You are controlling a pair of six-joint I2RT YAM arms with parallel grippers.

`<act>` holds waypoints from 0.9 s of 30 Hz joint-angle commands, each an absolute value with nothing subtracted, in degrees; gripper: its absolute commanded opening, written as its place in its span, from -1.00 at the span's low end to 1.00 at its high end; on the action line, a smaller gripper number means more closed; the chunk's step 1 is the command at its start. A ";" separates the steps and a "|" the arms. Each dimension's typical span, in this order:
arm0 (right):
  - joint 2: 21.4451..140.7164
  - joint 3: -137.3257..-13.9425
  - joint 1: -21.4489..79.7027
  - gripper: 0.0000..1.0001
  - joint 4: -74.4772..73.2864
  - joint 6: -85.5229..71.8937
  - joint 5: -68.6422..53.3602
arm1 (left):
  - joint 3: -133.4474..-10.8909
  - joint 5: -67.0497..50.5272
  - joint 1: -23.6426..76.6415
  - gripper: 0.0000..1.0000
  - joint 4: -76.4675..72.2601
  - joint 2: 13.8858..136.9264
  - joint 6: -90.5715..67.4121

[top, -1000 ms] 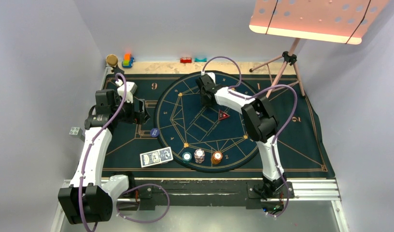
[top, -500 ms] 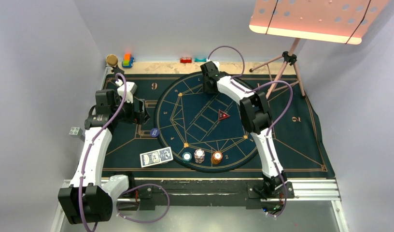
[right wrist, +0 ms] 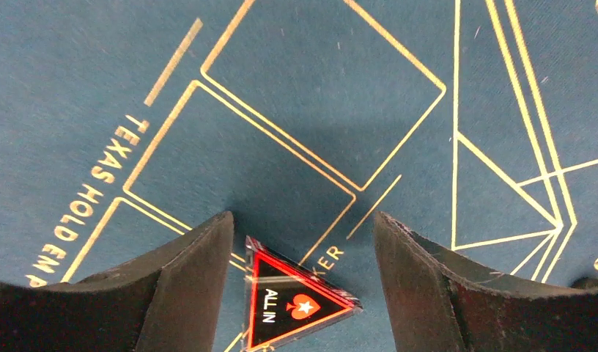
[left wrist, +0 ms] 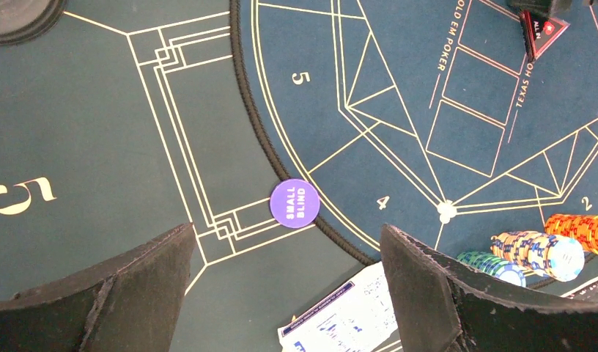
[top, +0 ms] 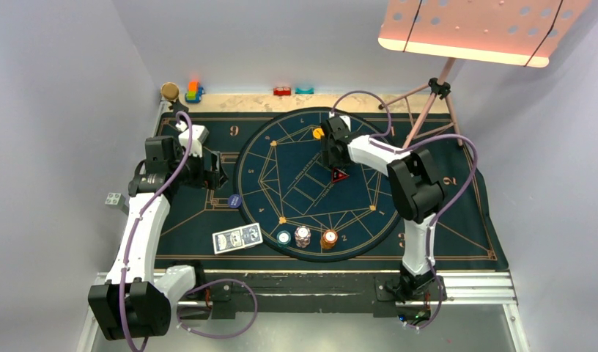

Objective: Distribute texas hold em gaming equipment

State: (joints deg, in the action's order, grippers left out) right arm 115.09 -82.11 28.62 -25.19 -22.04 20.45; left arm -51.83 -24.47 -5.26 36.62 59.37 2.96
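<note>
My right gripper (top: pixel 333 155) hangs open over the round dark mat (top: pixel 267 158). Its fingers straddle the red triangular "ALL IN" marker (right wrist: pixel 292 304) without touching it. The marker (top: pixel 339 175) lies flat near the mat's centre. A yellow chip (top: pixel 318 133) lies alone at the far side of the circle. My left gripper (left wrist: pixel 286 235) is wide open and empty above the purple "SMALL BLIND" chip (left wrist: pixel 294 203). Playing cards (top: pixel 237 237) lie near the front edge. Teal (top: pixel 283 237), white-red (top: pixel 303 236) and orange (top: pixel 329 238) chip stacks stand beside them.
Toy blocks (top: pixel 193 91) and a black stand with a cork top (top: pixel 169 91) sit at the back left. Small red (top: pixel 282 91) and teal (top: pixel 304 90) pieces lie on the back ledge. A tripod (top: pixel 435 89) holds a pink perforated board (top: pixel 479 29) at the back right.
The right gripper went out to the circle's far edge, then came back toward the triangle with its jaws wider. The yellow chip now lies uncovered there. The left arm stayed still.
</note>
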 commanded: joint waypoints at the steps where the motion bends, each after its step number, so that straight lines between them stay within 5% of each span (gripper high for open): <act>1: 112.70 -77.89 29.75 0.46 -21.19 -21.55 20.92 | -52.89 -25.88 -5.81 0.99 36.67 58.63 4.22; 6: 113.24 -78.50 30.95 0.42 -21.70 -20.52 21.96 | -52.82 -25.97 -5.80 0.99 36.78 58.67 4.31; 12: 111.20 -75.15 31.40 -0.06 -23.93 -22.91 23.86 | -52.87 -26.02 -5.86 0.99 36.90 58.87 4.48; 27: 94.77 -58.30 31.29 -0.27 -31.84 -35.58 24.95 | -53.12 -26.82 -5.82 0.99 37.62 59.09 5.02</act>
State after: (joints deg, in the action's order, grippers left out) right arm 99.20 -59.68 31.44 -24.53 -30.13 23.68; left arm -51.86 -25.21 -5.26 37.54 59.35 4.12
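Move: The all-in triangle lies just under the open right hand, about 3 cm back, hardly off to either side and some 2 cm below. The yellow button is about 10 cm ahead and 6 cm left of that hand. The orange chip stack stands some 21 cm back and 4 cm left, and the tripod foot about 3 cm back and 15 cm right. From the idle left hand, the triangle is roughly 11 cm ahead, 31 cm right and 16 cm below. The all-in triangle is pinched between the right hand's fingers, which first ease back about 2 cm and down 1 cm, shifting a touch left, and close to roughly half their opening. Keeping low, the hand then slides the triangle back about 8 cm and right some 5 cm over the mat, towards the gold mark at the circle's near right, turning slightly clockwise. ##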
